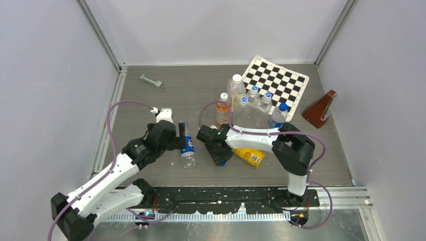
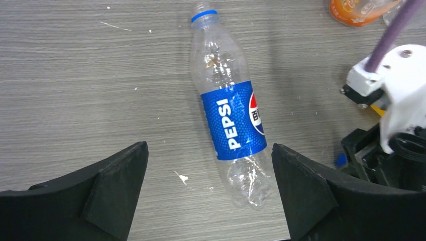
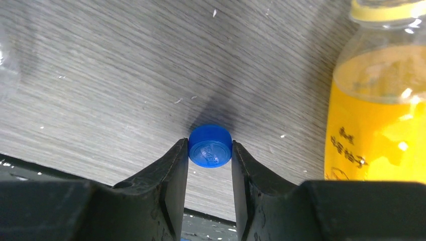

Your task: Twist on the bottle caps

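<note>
A clear Pepsi bottle with a blue label lies on its side on the table. Its open neck carries a blue ring and points away in the left wrist view. My left gripper hovers open over the bottle's base end, one finger on each side and neither touching it. My right gripper is shut on a small blue cap, pinched at its fingertips just above the table. A yellow-labelled juice bottle lies right beside that gripper.
A cluster of upright clear bottles and an orange-drink bottle stand behind the right arm. Further back lies a checkerboard mat, with a brown metronome at the right and a metal piece at the far left.
</note>
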`<state>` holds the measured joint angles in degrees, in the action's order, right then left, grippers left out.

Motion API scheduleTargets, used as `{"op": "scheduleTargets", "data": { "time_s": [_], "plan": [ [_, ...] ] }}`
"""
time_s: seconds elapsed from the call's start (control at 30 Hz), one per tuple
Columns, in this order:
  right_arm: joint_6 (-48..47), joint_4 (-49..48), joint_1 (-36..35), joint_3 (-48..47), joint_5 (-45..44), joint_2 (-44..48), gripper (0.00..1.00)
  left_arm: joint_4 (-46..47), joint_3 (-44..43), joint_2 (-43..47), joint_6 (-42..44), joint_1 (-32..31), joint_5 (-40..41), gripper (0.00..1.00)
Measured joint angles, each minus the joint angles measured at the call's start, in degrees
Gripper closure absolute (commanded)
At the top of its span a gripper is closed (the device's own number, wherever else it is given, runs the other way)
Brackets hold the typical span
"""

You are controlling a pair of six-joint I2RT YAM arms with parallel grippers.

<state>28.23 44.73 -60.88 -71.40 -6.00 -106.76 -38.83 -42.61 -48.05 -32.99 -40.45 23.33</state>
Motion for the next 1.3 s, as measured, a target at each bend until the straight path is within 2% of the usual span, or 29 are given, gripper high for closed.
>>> {"op": "scheduleTargets", "data": {
  "time_s": [0.47,0.7,0.83,0.93,1.03,1.17,1.3],
  "plan": [
    [-0.02,-0.96,0.00,2.64,-4.44,19.96,0.90,7.96,0.94,-14.38,-2.14,1.07,-2.45,0.05],
    [-0.02,-2.49,0.00,5.66,-5.60,23.71,0.90,12.96,2.91,-22.64,-4.33,2.95,-4.15,0.08],
    [-0.02,-3.23,0.00,6.95,-6.08,25.51,0.91,15.41,4.07,-26.43,-5.60,4.07,-6.21,0.17],
    [-0.04,-3.96,0.02,7.54,-6.36,26.73,0.92,16.15,4.24,-27.76,-5.97,4.26,-7.13,0.28],
    [-0.11,-4.46,0.07,7.67,-6.36,28.09,0.93,16.41,4.28,-28.17,-5.84,4.37,-8.15,0.34],
    [-0.52,-5.29,0.28,7.69,-6.27,30.03,0.94,16.17,4.28,-27.10,-3.74,4.37,-9.05,0.40],
    [-0.96,-6.03,0.74,7.76,-5.84,32.59,0.96,15.76,4.28,-21.49,1.64,4.37,-10.05,0.42]
  ]
}}
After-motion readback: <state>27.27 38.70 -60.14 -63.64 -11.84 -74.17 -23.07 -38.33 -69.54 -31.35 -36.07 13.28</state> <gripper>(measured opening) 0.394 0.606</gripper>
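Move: The Pepsi bottle lies with its middle about 3 cm ahead of the open left gripper, 3 cm to its right and 12 cm below. From there the orange-drink bottle stands some 11 cm farther out and 15 cm to the right. The right gripper already holds the blue cap; the Pepsi bottle's open mouth lies roughly 18 cm ahead of it and 17 cm to its left, and the yellow bottle 6 cm ahead and 8 cm to its right. Bring the left gripper down about 12 cm onto the Pepsi bottle, easing a little forward and right and tipping the fingers down; close on the sides of the label, then start back up some 3 cm. Meanwhile keep the blue cap pinched in the right gripper and lift it nearly straight up about 15 cm, swinging the fingertips forward and left. ##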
